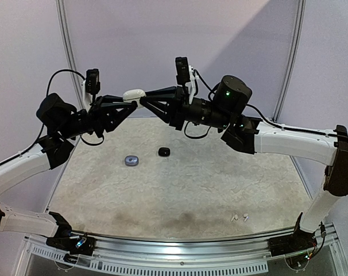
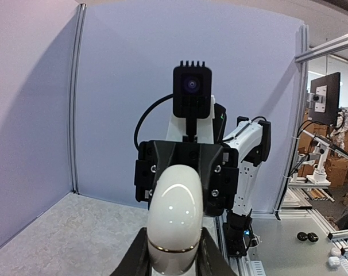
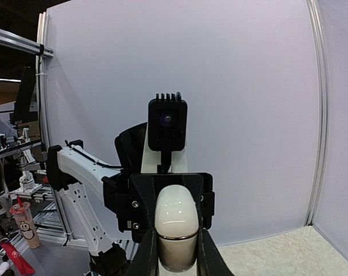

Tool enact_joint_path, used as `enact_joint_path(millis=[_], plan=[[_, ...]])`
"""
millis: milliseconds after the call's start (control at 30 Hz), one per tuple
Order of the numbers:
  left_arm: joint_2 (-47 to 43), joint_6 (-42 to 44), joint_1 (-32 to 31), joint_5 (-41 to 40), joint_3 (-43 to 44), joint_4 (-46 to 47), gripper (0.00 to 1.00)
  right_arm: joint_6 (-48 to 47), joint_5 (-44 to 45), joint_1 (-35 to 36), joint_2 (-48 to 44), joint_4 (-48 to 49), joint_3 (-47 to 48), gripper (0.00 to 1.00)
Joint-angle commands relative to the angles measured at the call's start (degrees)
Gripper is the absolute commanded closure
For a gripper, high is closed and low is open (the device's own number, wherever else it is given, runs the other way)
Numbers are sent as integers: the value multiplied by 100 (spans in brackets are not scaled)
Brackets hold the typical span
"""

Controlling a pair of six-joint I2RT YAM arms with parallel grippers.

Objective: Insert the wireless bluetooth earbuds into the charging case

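Note:
A glossy white charging case [image 1: 134, 94] with a thin gold seam hangs in mid-air above the far side of the table, its lid closed. My left gripper [image 1: 130, 99] is shut on one end of it and my right gripper [image 1: 144, 99] is shut on the other. In the left wrist view the case [image 2: 174, 218] fills the gap between the black fingers [image 2: 132, 261]. The right wrist view shows the case [image 3: 176, 227] pinched the same way. A white stemmed pair of earbuds [image 1: 239, 218] lies on the mat at the near right, far from both grippers.
A small bluish-purple item [image 1: 131, 160] and a small black item [image 1: 163, 152] lie on the speckled mat [image 1: 180, 190] below the raised grippers. White walls close the back and sides. A metal rail [image 1: 180, 247] runs along the near edge.

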Motion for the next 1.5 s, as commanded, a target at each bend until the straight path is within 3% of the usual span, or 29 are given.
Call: enact_joint_path(millis=[0,67,167,267,600,1133,1467], plan=[[-19,116,-82,153,93,10,100,-93,285,-3,40,-314,-44,76],[-64,305,-82,173,74,-174,100,-294,501,1,-48,-746,-31,50],[-169,990,-90,219,13,-622,100,-770,817,-3,-232,-1568,101,38],[-251,1622,-119,229,1,-1120,100,-1089,1099,-1,-249,-2180,317,38],[-434,3242,-272,406,49,-2570,100,-1287,1061,-6,99,-2688,862,38],[-423,4963,-275,573,110,-4272,100,-1465,899,-71,108,-3188,1301,42],[-491,4959,-275,594,57,-4249,100,-1281,932,-105,149,-3330,1267,42]])
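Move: Between the two grippers, held by both, is the white charging case: its middle lies about 2 cm to the left hand's right and 1 cm above, and about 2 cm to the right hand's left, level with both fore and aft. On the table some 43 cm below, counted from the left hand, the purple case sits about 12 cm ahead and 10 cm left; the black case about 17 cm ahead and 4 cm right. Opening wide, the right fingers let go of the white case and sink some 7 cm, tipping down, before rising about 3 cm and moving forward, clear of it. The left hand keeps its pinch and lowers the case about 10 cm, tipping its fingers down some 25 degrees while rolling, then draws back about 3 cm at the end. ##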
